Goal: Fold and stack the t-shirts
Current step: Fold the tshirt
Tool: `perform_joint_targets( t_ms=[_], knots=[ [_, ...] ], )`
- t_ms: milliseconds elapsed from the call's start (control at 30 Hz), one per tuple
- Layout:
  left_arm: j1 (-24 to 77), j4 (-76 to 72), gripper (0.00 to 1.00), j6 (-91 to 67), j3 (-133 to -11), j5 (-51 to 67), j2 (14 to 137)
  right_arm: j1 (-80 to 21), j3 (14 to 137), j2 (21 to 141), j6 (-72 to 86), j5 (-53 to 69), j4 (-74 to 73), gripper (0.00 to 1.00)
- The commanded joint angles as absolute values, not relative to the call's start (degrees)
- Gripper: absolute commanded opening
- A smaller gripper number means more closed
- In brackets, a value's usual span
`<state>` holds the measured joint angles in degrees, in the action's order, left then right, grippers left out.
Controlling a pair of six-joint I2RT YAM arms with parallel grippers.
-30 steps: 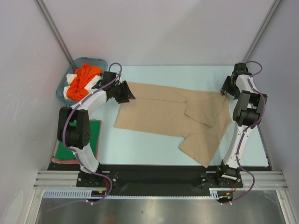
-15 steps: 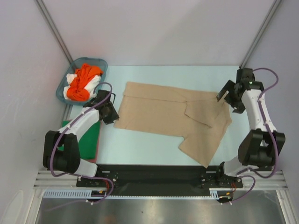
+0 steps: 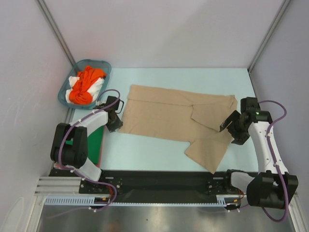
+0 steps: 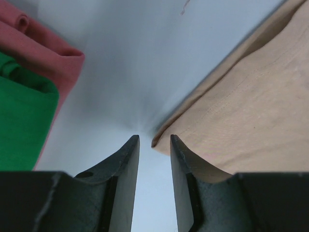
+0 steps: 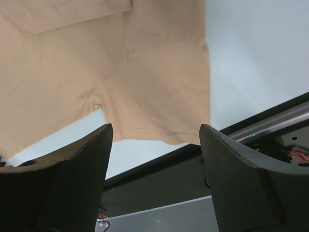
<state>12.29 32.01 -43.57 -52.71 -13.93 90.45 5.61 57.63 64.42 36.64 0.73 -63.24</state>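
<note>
A tan-beige t-shirt (image 3: pixel 174 116) lies spread flat across the middle of the table. My left gripper (image 3: pixel 115 121) is low at the shirt's near left corner, its fingers a narrow gap apart. In the left wrist view that corner (image 4: pixel 159 140) sits just beyond the gripper (image 4: pixel 154 141), with its tip between the fingertips. My right gripper (image 3: pixel 231 126) hovers wide open and empty over the shirt's right sleeve (image 5: pixel 159 87). A folded dark green t-shirt (image 4: pixel 19 121) rests on a reddish one (image 4: pixel 46 48) at the left. Orange (image 3: pixel 84 84) and white (image 3: pixel 74 80) shirts fill the basket.
The teal plastic basket (image 3: pixel 107 67) stands at the far left corner. The folded stack (image 3: pixel 95 137) sits close beside the left arm. A black rail (image 5: pixel 193 174) runs along the table's near edge, just past the sleeve's hem. Grey walls close in both sides.
Both grippers have left the shirt's far corners and come toward the near side: the left to the near left corner, the right over the right sleeve. The shirt lies as flat as before.
</note>
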Motion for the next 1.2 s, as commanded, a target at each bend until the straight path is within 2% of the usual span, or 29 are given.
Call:
perform_joint_targets(
  t_ms=[0, 133, 267, 400, 433, 600, 633, 900, 1000, 1067, 1167],
  knots=[
    [12.83, 30.33, 0.37, -44.74, -51.87, -13.28, 90.62, 7.03, 57.31, 64.86, 37.97, 0.26, -65.65, 0.79],
    [12.92, 31.11, 0.38, -44.65, -51.77, -12.13, 90.97, 8.35, 53.62, 66.62, 38.67, 0.18, -64.43, 0.82],
    [12.83, 29.97, 0.37, -43.86, -52.03, -10.73, 93.59, 10.63, 46.86, 65.31, 42.26, 0.61, -61.97, 0.81],
    [12.83, 29.19, 0.24, -43.16, -53.00, -9.49, 95.54, 12.74, 41.23, 62.23, 43.59, 0.27, -61.52, 0.75],
    [12.83, 28.48, 0.22, -42.63, -53.09, -9.49, 95.62, 13.01, 40.79, 61.88, 43.42, -1.48, -61.44, 0.68],
    [12.83, 27.60, 0.00, -41.05, -54.58, -8.44, 95.63, 12.92, 37.45, 63.10, 42.63, -0.53, -57.06, 0.51],
    [12.83, 27.51, 0.00, -40.78, -55.19, -8.26, 95.63, 12.57, 37.01, 63.63, 42.80, 1.21, -55.13, 0.42],
    [12.83, 26.63, 0.00, -42.36, -54.49, -4.57, 94.92, 5.37, 34.54, 66.79, 47.63, -1.58, -53.70, 0.41],
    [12.83, 26.46, 0.00, -42.63, -54.58, -4.04, 94.83, 5.18, 33.49, 67.15, 48.43, -3.07, -52.91, 0.35],
    [12.83, 26.11, 0.00, -42.89, -54.49, -4.22, 94.40, 5.19, 33.05, 67.76, 48.25, -3.60, -51.68, 0.26],
    [12.83, 26.10, 0.00, -42.89, -54.93, -3.78, 94.57, 5.10, 32.26, 67.85, 48.52, -4.83, -51.16, 0.25]
  ],
)
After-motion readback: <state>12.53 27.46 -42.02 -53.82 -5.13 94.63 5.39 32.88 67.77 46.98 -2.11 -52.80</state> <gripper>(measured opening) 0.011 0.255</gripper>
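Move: The tan t-shirt's near left corner lies just under my left fingertips, about 2 cm to the right and 2 cm down; the green folded shirt sits some 23 cm left of that hand and 10 cm back, the tan shirt's far left corner 28 cm ahead and 6 cm right. My right hand's goal, the sleeve's outer edge near its hem, is roughly 8 cm back, level sideways, 13 cm down; the sleeve's tip is 15 cm back and 6 cm left, the armpit notch 3 cm ahead and 16 cm left. My left hand settles about 1.5 cm onto the near corner, shuts its part-open fingers on the cloth and, pinching it, draws it a couple of centimetres right. Meanwhile my right hand sinks some 12 cm and comes back about 7 cm to the sleeve's outer edge, tilting about 15 degrees to point nearly straight down, its fingers closing most of the way astride the edge but not yet shut. ##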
